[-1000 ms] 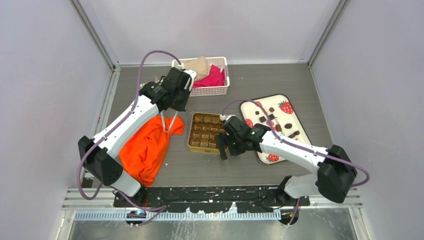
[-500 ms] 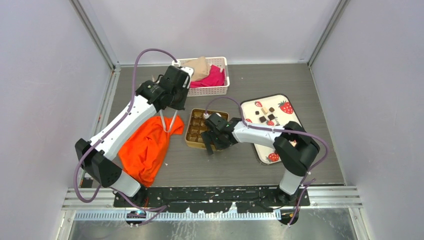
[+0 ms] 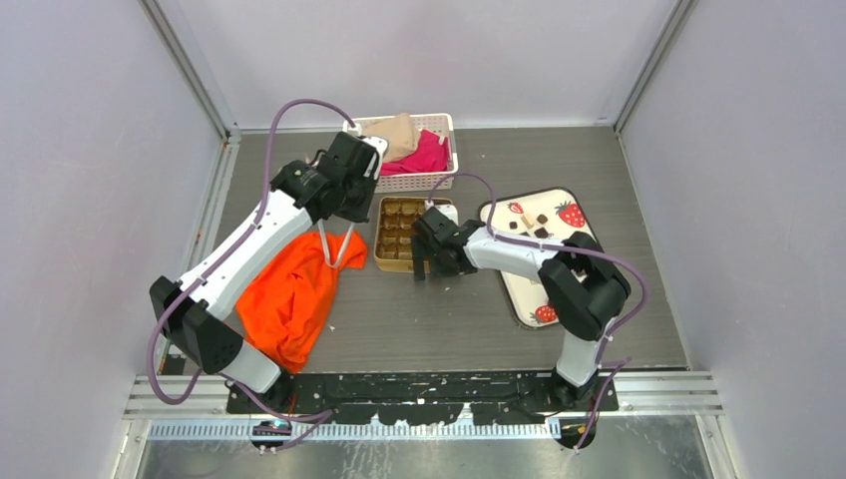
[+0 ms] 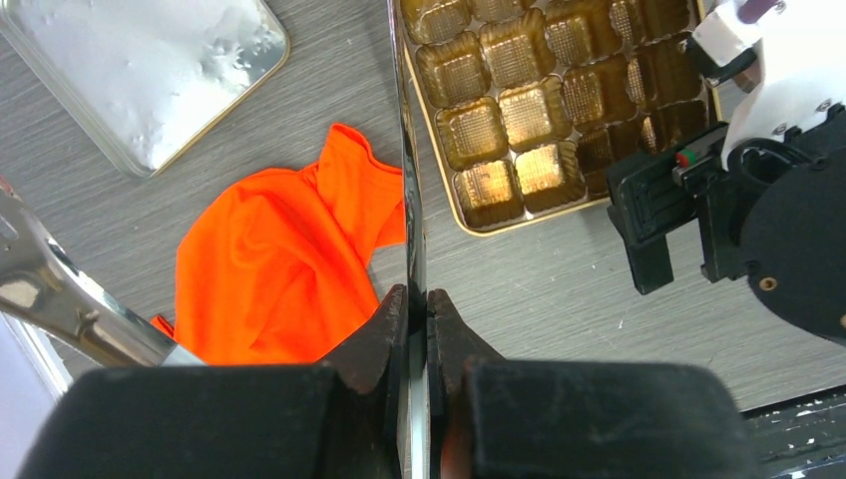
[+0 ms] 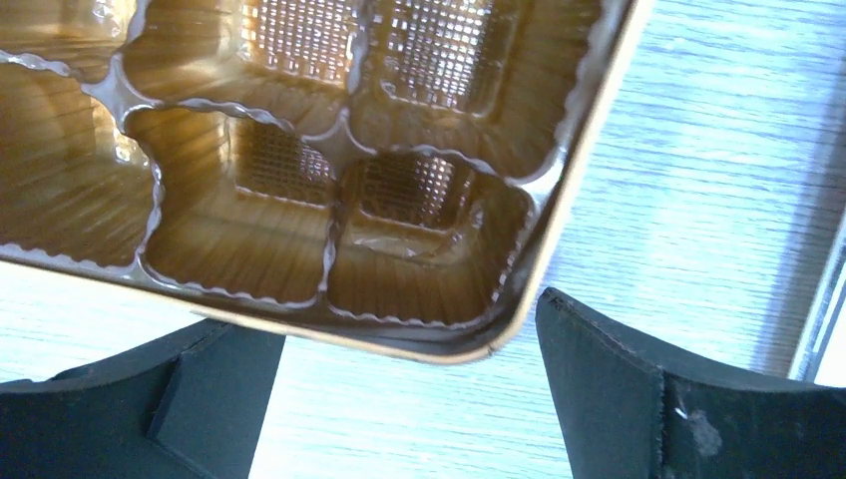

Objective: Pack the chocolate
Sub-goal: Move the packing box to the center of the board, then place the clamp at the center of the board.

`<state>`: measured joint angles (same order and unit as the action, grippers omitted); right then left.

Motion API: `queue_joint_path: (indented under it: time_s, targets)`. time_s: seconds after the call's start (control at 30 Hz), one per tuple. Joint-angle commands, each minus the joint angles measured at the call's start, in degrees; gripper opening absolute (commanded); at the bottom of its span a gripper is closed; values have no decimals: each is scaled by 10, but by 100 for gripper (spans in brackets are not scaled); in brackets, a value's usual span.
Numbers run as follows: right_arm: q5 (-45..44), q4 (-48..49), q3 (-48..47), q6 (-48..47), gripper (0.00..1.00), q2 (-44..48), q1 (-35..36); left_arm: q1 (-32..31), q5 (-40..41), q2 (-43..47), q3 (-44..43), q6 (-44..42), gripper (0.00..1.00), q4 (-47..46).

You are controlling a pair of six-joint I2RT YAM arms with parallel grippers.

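Note:
Several pieces of chocolate (image 3: 540, 233), mostly dark, lie on the white strawberry tray (image 3: 551, 199); the right arm hides part of that tray. The gold tin (image 3: 399, 215) sits between the arms, and the compartments that show in both wrist views (image 4: 519, 110) (image 5: 299, 180) are empty. My right gripper (image 3: 427, 263) (image 5: 389, 321) is open, its fingers straddling the tin's near right corner with nothing held. My left gripper (image 3: 347, 208) (image 4: 417, 299) is shut on a pair of shiny metal tongs (image 3: 336, 246) (image 4: 409, 180), which hangs just left of the tin.
A crumpled orange cloth (image 3: 294, 289) (image 4: 279, 259) lies left of the tin under the left arm. A white basket (image 3: 431, 182) with pink and beige cloths stands behind the tin. The right arm's elbow is folded over the strawberry tray.
The right gripper moved left and away along the tin's near edge, and the tin slid away toward the basket. The left arm with the lid barely shifted.

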<state>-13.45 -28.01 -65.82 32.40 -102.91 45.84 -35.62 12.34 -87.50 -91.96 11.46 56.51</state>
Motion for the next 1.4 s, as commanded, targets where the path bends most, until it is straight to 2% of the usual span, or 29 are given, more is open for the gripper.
queue_joint_path:
  time_s: [0.0,0.1,0.23,0.33,0.43,0.5,0.57,0.63,0.73,0.83,1.1,1.37]
  targets:
    - [15,10,9,-3,99,90,1,-23,0,2,-41,-21,0,-4]
    - [15,-26,32,-9,100,188,2,-56,7,-14,-55,-23,0,4]
    - [-81,-134,69,12,100,299,-29,-115,-3,-34,-53,-5,0,8]
    - [-121,-213,92,39,100,351,-130,-165,-13,-52,-41,20,0,-1]
    - [-127,-247,89,59,100,384,-239,-202,-38,-84,-37,72,0,-10]
    - [-127,-261,66,67,100,383,-296,-227,-67,-116,-50,104,0,-3]
    - [-136,-269,44,74,100,374,-321,-255,-79,-147,-54,112,0,-3]
    - [-144,-271,29,80,100,370,-335,-292,-74,-159,-40,89,0,-21]
    - [-147,-266,18,85,100,379,-348,-342,-69,-139,32,29,0,-114]
    - [-150,-269,12,82,100,390,-358,-350,-93,-140,58,9,0,-156]
    - [-170,-301,28,86,100,435,-373,-350,-179,-243,-28,-12,0,-118]
    - [-169,-308,30,83,100,452,-377,-350,-146,-301,-70,-24,0,-117]
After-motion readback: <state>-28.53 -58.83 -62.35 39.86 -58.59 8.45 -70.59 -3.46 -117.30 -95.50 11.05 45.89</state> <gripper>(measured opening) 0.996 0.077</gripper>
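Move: For the right hand, the middle of the chocolate tray lies about 22 cm to the right and 3 cm ahead, slightly below; the packing box's middle is 8 cm ahead and 5 cm left, its near right corner between the open fingers. The left hand, holding the tongs, has the tray some 37 cm to its right, 2 cm back and 22 cm below; from it the box stands 10 cm right and 4 cm ahead, the orange cloth 13 cm left and 11 cm back. The right hand, fingers wide open, comes free of the packing box's near right corner, rising first and then swinging about 29 cm right as it climbs and turns some 50 degrees clockwise, to finish high over the right part of the chocolate tray. The left hand keeps its grip on the tongs and carries them right, back and down past the box's near side, turning clockwise and tipping its fingers further down, to low over the bare board at the tray's near left. ##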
